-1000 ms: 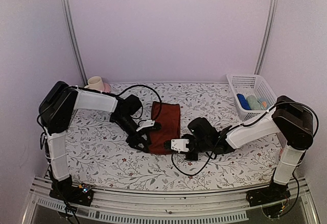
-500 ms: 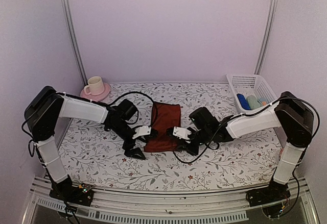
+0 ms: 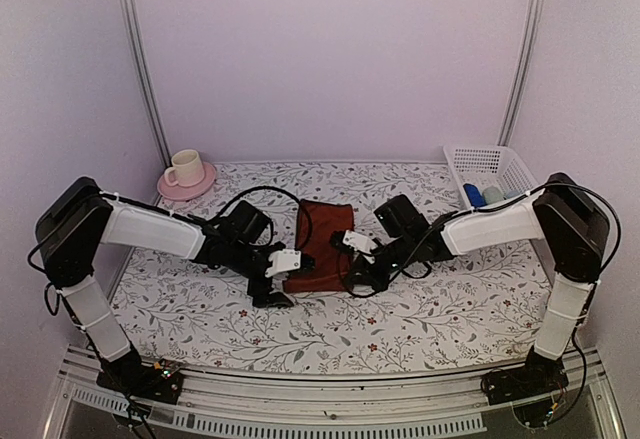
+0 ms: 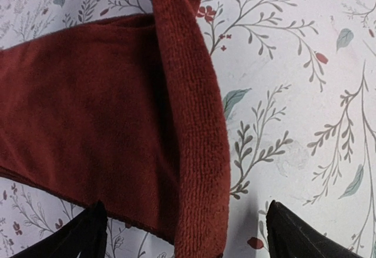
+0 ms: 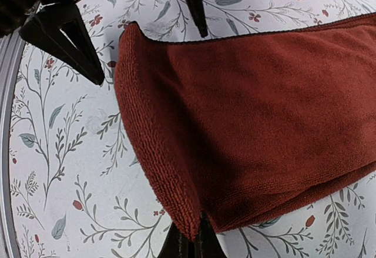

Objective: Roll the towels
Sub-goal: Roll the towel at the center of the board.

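Note:
The dark maroon towel (image 3: 325,237) lies on the floral table covering (image 3: 450,304) between my arms, its near end folded up into a thick lip (image 4: 194,140). My right gripper (image 3: 353,276) is shut on the right corner of that lip (image 5: 176,193), fingertips pinched together (image 5: 191,243). My left gripper (image 3: 272,281) is open; its two fingers (image 4: 88,237) stand on either side of the lip's left end without gripping it (image 4: 188,243). Blue and teal bundles (image 3: 487,197) lie in the basket; I cannot tell whether one is the light-blue towel.
A white slatted basket (image 3: 495,162) stands at the back right. A cream cup on a pink saucer (image 3: 185,171) stands at the back left. The left gripper's black fingers (image 5: 64,34) show in the right wrist view beside the towel's end.
The right gripper has moved slightly away from the near edge toward the back. The towel's near end has been drawn back over itself, so the towel looks shorter.

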Tool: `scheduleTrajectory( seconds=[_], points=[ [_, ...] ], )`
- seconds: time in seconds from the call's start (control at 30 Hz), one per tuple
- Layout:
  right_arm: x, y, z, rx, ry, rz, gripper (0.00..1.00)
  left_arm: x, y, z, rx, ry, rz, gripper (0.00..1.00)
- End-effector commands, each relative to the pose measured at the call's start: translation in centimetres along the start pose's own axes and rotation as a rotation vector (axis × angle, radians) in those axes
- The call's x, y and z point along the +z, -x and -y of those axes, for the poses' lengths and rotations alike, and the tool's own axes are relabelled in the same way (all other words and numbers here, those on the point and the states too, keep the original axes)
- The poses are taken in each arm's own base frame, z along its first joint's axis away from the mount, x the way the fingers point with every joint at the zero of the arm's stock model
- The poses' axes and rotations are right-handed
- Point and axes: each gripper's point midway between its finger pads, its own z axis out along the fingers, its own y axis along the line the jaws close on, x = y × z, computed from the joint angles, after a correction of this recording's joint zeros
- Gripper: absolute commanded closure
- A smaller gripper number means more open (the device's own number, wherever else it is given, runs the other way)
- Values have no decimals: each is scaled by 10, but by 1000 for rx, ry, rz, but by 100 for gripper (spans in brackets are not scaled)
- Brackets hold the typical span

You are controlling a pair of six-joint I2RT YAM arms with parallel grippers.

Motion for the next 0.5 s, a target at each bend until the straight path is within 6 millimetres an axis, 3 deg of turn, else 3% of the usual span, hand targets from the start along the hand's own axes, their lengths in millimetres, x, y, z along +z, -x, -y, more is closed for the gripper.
scheduleTrajectory(
  seconds=[0.0, 0.17, 0.23, 0.47],
  points=[
    [1, -6, 5, 82, 33, -19, 98, 3, 12, -10, 12, 36, 13, 9],
    [2, -10, 10, 112, 37, -31, 98, 6, 14, -11, -8, 11, 5, 39],
    [3, -10, 11, 122, 46, -28, 98, 6, 12, -11, -21, -6, 1, 46],
    [6, -13, 16, 145, 42, -38, 97, -2, 14, -5, -98, -151, 48, 48]
  ],
)
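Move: The red towel's raised near edge has its left end already between the left hand's open fingers, about 1 cm to that hand's right and level with it. The edge's right end is pinched at the right hand's fingertips, no distance off. The towel's flat part has its middle some 12 cm ahead, 8 cm right and 2 cm below the left hand; from the right hand, about 11 cm ahead, 4 cm left and 4 cm below. The towel's raised near edge is being set up for the next turn: its left end is straddled by the left fingers, which narrow from wide open to about half while that hand eases about 1 cm each to the right, forward and up. The right hand keeps its pinch on the other end, sinking about 1 cm with a similar drift right and forward and a slight tilt. ##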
